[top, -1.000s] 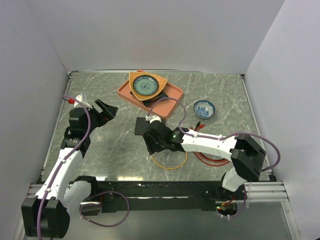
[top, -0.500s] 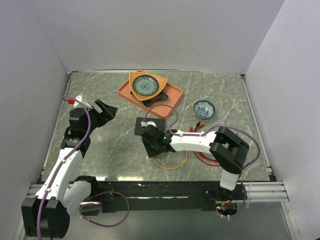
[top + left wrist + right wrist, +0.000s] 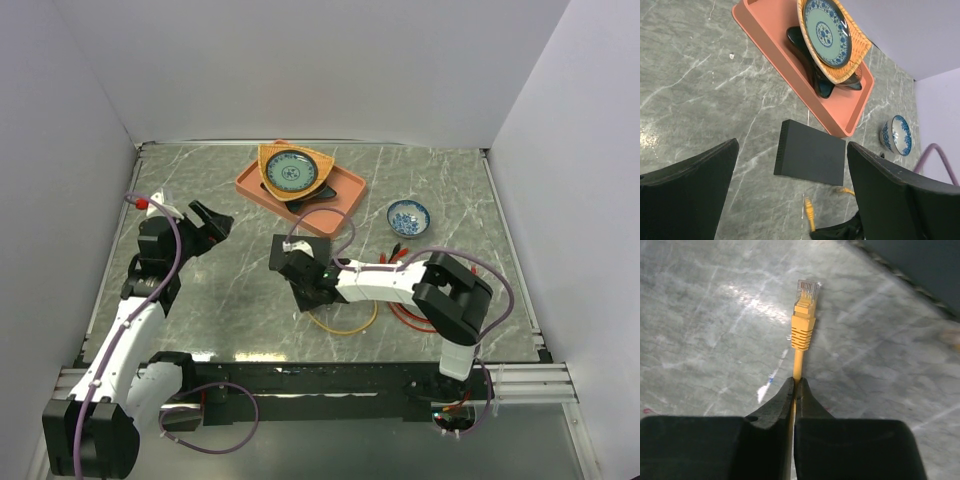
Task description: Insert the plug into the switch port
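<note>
A yellow plug (image 3: 805,305) with a clear tip lies on the marble table, pointing away from my right gripper (image 3: 796,382). That gripper is shut on the yellow cable just behind the plug's boot. The flat black switch (image 3: 812,157) lies just beyond the plug (image 3: 810,212); in the top view the switch (image 3: 318,247) is partly covered by the right gripper (image 3: 303,290). No switch port shows in any view. My left gripper (image 3: 792,145) hangs open and empty above the table at the left (image 3: 210,225), well apart from the switch.
An orange tray (image 3: 345,185) holding a wicker basket with a blue plate (image 3: 290,172) stands behind the switch. A small blue bowl (image 3: 408,216) sits to the right. The yellow cable loop (image 3: 345,325) and a red cable (image 3: 420,315) lie near the front edge.
My right gripper's jaws have closed onto the yellow cable behind the plug, and its arm has folded in to the left. The left arm has not moved.
</note>
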Controlling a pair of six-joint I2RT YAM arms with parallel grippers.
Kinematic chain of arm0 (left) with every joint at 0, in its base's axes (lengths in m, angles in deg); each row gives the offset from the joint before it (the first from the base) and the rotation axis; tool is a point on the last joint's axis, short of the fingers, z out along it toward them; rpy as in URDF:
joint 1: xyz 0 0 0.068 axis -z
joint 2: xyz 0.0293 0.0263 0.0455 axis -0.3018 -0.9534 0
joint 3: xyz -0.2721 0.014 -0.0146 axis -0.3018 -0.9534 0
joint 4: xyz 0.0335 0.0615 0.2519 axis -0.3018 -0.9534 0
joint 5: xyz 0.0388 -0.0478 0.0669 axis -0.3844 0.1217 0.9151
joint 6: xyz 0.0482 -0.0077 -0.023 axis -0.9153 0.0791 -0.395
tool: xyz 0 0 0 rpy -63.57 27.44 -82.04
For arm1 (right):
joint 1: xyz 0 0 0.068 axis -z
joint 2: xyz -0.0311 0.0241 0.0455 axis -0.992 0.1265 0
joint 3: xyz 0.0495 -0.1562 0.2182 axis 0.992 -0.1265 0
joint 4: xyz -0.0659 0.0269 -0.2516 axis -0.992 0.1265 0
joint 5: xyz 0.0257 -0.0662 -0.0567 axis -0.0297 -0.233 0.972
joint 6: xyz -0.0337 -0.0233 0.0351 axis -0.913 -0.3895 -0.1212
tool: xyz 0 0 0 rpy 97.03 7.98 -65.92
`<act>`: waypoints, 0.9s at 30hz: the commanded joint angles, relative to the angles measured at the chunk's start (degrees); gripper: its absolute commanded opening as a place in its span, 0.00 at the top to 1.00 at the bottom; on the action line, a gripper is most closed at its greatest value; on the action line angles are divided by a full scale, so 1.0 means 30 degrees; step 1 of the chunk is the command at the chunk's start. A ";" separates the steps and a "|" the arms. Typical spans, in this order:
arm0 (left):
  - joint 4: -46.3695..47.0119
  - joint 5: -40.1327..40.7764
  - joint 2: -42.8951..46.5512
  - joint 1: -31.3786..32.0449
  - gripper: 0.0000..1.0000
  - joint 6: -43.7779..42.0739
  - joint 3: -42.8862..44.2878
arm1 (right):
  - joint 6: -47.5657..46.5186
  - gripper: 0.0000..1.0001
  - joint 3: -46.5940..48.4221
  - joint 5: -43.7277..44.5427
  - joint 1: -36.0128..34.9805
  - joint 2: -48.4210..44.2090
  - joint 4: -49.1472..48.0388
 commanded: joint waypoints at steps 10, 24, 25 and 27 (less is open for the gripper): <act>0.3637 -0.7030 -0.2030 0.0047 0.04 0.0475 0.0697 | -0.2196 1.00 -0.0982 0.4453 -0.0329 -0.6710 0.1261; 0.4788 -0.7152 -0.4695 0.5521 0.02 0.1621 0.3037 | -0.2403 1.00 -0.1128 0.7005 -0.0915 -0.9464 0.2726; 0.4789 -0.7152 -0.4902 0.5758 0.03 0.1679 0.3300 | -0.2432 1.00 -0.1187 0.7005 -0.0973 -0.9553 0.2698; 0.4788 -0.7210 -0.5632 0.6373 0.05 0.1767 0.3710 | -0.2345 1.00 -0.1188 0.7238 -0.1061 -0.9817 0.2814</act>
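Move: Just above the table, the right hand already holds the yellow cable behind its plug. From it the switch lies about 12 cm ahead and 1 cm left; the loose yellow plug is some 6 cm ahead and 7 cm right, and the tray 28 cm straight ahead. From the open left hand the held plug lies about 15 cm right, 9 cm back and 17 cm below; the switch is level ahead, 16 cm right. Lifting the still-pinched yellow cable and plug off the table, the right hand rises about 14 cm, drifting some 6 cm to its right, while its fingers tip up by over 20 degrees. The left hand, fingers staying wide open, sweeps about 15 cm right towards the raised plug and swings some 35 degrees clockwise, without reaching it. ##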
